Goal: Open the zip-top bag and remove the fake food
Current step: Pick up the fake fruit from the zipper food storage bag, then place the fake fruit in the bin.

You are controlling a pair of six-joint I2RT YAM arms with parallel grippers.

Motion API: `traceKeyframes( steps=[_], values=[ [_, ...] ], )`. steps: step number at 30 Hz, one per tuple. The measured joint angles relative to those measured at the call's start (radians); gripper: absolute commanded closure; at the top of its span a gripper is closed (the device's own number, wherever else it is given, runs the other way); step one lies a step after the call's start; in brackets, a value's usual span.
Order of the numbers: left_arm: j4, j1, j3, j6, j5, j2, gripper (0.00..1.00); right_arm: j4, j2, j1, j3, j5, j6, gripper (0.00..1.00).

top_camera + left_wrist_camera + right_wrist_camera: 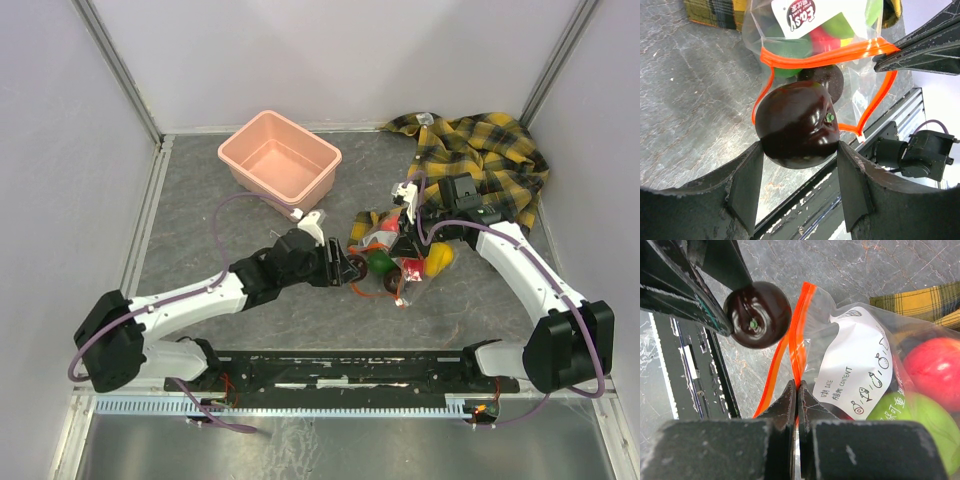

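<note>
The zip-top bag (388, 248) lies mid-table, clear, with a white label (856, 360) and its orange zip strip (830, 55) parted into an open loop. My right gripper (798, 385) is shut on one side of that strip (803, 335). My left gripper (800, 147) is shut on a glossy dark brown piece of fake food (797, 125), held just outside the bag's mouth and above the table. The same brown fruit (757, 315) shows left of the strip in the right wrist view. Red fruit (935, 365) and green fruit (920, 425) remain inside the bag.
A pink tub (280, 155) stands at the back, left of centre. A yellow-and-black plaid shirt (480, 150) lies crumpled at the back right, just behind the bag. The black base rail (340, 370) runs along the near edge.
</note>
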State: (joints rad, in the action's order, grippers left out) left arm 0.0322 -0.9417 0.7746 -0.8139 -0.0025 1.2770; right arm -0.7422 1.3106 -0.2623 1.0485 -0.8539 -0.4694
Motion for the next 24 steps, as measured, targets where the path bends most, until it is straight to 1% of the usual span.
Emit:
traceKeyframes(
  steps=[12,18,24],
  values=[
    [0.098,0.111,-0.010,0.053,0.095,-0.097,0.48,0.000,0.003,0.000,0.000,0.001,0.000,0.98],
    [0.121,0.192,-0.002,0.086,0.138,-0.110,0.48,0.000,0.009,0.000,0.000,0.002,0.000,0.99],
    [0.143,0.256,0.057,0.135,0.174,-0.092,0.48,-0.001,0.009,0.000,0.000,0.002,-0.001,0.98]
  ],
)
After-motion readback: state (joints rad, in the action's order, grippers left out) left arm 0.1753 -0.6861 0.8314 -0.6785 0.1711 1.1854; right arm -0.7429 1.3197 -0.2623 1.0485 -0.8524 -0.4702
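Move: The left hand already holds the dark round fruit outside the zip bag. The pink bin lies about 23 cm ahead and 16 cm to its left, its middle some 9 cm lower. The bag's middle is roughly 12 cm to the hand's right and 1 cm ahead, the dark fruit inside it 8 cm right and 3 cm back, both about 8 cm below. From the right hand, the bin lies about 20 cm ahead, 24 cm left and 11 cm lower. Carrying the dark fruit away from the bag's open mouth, the left hand travels about 6 cm left, then bends increasingly forward by some 4 cm towards the pink bin, rising 3 cm along the way. Its fingers keep their hold and the wrist barely turns, while the right hand stays put, still pinching the orange zip edge. ##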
